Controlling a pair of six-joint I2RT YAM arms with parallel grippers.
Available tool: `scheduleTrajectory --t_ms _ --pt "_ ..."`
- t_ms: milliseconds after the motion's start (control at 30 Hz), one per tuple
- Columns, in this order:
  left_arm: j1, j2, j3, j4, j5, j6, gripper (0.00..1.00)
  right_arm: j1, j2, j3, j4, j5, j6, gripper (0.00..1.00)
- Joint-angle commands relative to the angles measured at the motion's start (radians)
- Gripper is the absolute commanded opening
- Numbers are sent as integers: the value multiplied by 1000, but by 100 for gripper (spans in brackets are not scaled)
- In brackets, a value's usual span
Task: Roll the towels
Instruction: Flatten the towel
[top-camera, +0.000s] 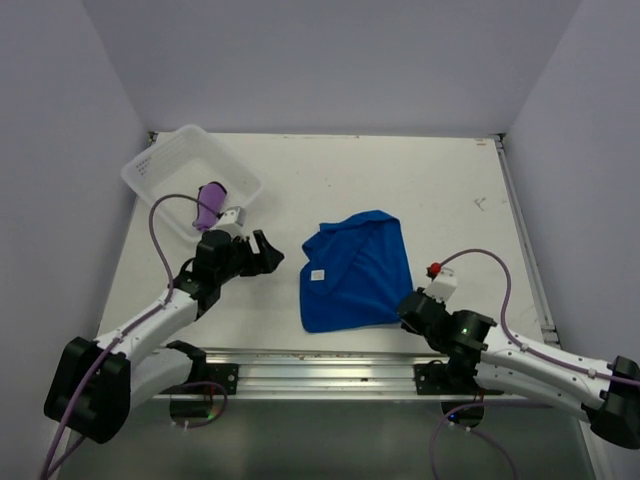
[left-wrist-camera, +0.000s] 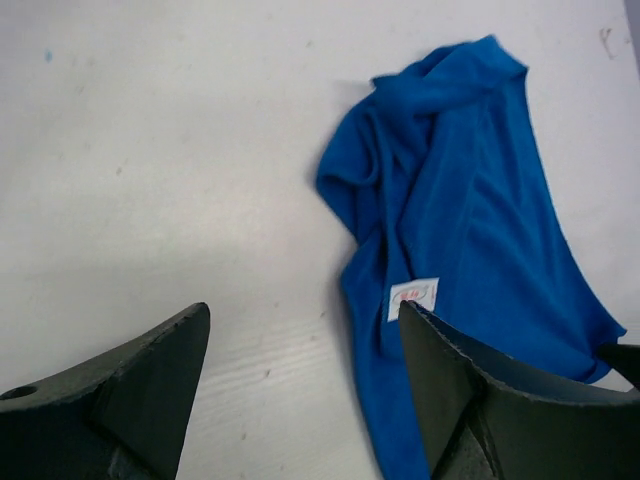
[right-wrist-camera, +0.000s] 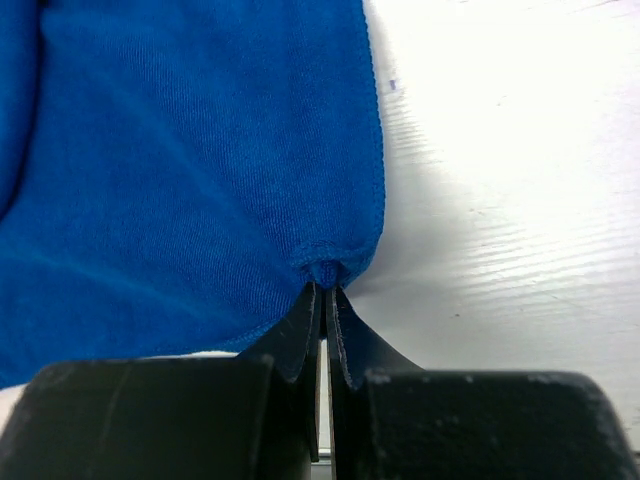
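A royal blue towel (top-camera: 355, 270) lies crumpled and partly spread on the white table, its small white tag (top-camera: 318, 274) near its left edge. My right gripper (top-camera: 405, 305) sits at the towel's near right corner. The right wrist view shows that gripper (right-wrist-camera: 323, 287) shut on a pinch of the blue towel's (right-wrist-camera: 180, 150) hem. My left gripper (top-camera: 268, 255) hovers just left of the towel, open. Between its wide-apart fingers, the left gripper (left-wrist-camera: 300, 310) frames bare table, with the blue towel (left-wrist-camera: 470, 200) and tag (left-wrist-camera: 412, 297) by the right finger. A purple towel (top-camera: 209, 207) lies rolled in the basket.
A white plastic basket (top-camera: 160, 165) stands tilted at the far left of the table, close behind my left arm. A metal rail (top-camera: 320, 365) runs along the near edge between the arm bases. Grey walls enclose the table on three sides.
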Motion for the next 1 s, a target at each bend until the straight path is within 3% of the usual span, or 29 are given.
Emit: scheduleTrajectory --t_ms 0,233,367,767,900,967 --pt "-51 100 142 79 -8 97 80 0 -48 -9 -124 96 94 0" --pt "-239 373 352 93 14 189 71 0 -106 -32 -139 125 118 0" --pt "-344 486 400 90 -32 232 68 0 -97 -35 -133 133 120 1" --pt "-385 675 521 -27 -143 272 63 0 -143 -64 -112 123 107 0" --pt "-388 715 532 -10 -129 275 58 0 -138 -52 -110 129 98 0" --pt "-388 730 535 -2 -135 277 45 0 -137 -44 -110 133 92 0"
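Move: The left hand, open and empty, is going for the towel's folded left edge, about 13 cm to its right, 4 cm ahead and 8 cm below. The white label lies 13 cm right and 1 cm ahead of this hand, the crumpled far-left corner 11 cm right and 8 cm ahead, the purple roll 13 cm left and 20 cm ahead. The right hand already pinches the near-right corner; from it, that folded edge is some 20 cm left and 13 cm ahead. The left hand arcs some 14 cm to the right, first lifting a little and then sinking about 9 cm from the top of the arc to the folded left edge just beyond the label, turning about 25 degrees clockwise and rolling its left side up as its fingers narrow from wide to about half open, one to either side of the fold. Meanwhile the right hand keeps its shut pinch on the near-right corner and drags it about 3 cm to the right, sinking slightly, mostly before the left hand comes down. ##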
